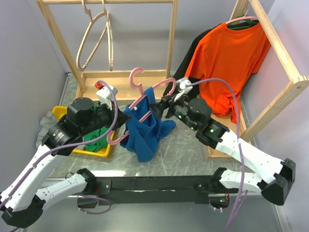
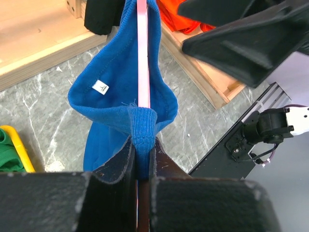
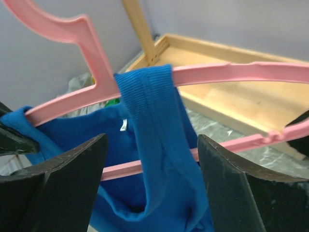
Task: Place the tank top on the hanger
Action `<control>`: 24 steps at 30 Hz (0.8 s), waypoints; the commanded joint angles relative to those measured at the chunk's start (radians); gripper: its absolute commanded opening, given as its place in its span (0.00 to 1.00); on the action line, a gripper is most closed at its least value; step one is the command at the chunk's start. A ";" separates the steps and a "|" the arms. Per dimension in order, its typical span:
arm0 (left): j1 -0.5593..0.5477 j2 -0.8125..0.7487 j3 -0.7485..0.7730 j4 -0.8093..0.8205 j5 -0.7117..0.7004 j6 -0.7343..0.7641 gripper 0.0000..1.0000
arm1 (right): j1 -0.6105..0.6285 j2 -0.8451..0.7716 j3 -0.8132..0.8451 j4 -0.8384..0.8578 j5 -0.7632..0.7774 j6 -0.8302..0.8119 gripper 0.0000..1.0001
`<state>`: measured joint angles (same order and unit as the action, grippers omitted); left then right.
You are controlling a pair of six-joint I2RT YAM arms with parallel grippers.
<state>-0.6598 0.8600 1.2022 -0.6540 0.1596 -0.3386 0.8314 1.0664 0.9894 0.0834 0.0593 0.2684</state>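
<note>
The pink hanger point(image 1: 138, 77) is held in the air above the table's middle, tilted, hook upward. The royal-blue tank top point(image 1: 145, 130) hangs from it, one strap over each arm. My left gripper point(image 1: 119, 126) is shut on the hanger's lower left arm, pinching a blue strap point(image 2: 143, 126) against the pink bar point(image 2: 143, 48). The white neck label point(image 2: 100, 87) shows inside the neckline. My right gripper point(image 1: 161, 107) stands open, its fingers either side of the other strap point(image 3: 154, 121), which is draped over the hanger's arm point(image 3: 231, 72) and touches neither finger.
A wooden rack point(image 1: 171, 34) at the back carries pale beige hangers point(image 1: 96, 34). An orange t-shirt point(image 1: 227, 63) hangs on the right rack. A yellow bin point(image 1: 62, 112) with a green garment point(image 1: 96, 141) sits left. The rack's wooden base point(image 3: 231, 101) lies just behind the hanger.
</note>
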 commanded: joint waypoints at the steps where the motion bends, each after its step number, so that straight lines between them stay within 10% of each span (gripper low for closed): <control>1: -0.001 -0.001 0.066 0.068 0.008 -0.008 0.01 | -0.005 0.061 0.058 0.061 -0.047 0.005 0.81; 7: -0.001 -0.006 0.080 0.050 0.004 -0.008 0.01 | -0.072 0.099 0.057 0.096 -0.094 0.032 0.63; 14: -0.001 -0.006 0.088 0.030 0.003 0.000 0.01 | -0.115 0.102 0.106 0.090 -0.112 0.054 0.07; 24: -0.001 -0.026 0.079 0.062 -0.054 -0.011 0.01 | -0.141 0.103 0.198 -0.011 -0.018 0.106 0.00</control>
<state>-0.6598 0.8608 1.2438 -0.6716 0.1520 -0.3378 0.7025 1.1820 1.1511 0.0742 0.0143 0.3378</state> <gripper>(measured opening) 0.102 0.023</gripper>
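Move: The tank top's right strap, looped over the pink hanger's bar, is about 4 cm ahead of the open right hand, 2 cm left and 1 cm below; the hanger's hook is 8 cm ahead, 7 cm left and 4 cm higher, its right end 8 cm ahead and 4 cm right. From the left hand, still gripping the other strap and hanger, that right strap is about 7 cm ahead and 8 cm right, slightly higher. Right hand reaches about 4 cm forward, dipping, pinches the right strap, then lifts 5 cm; left keeps hold. ##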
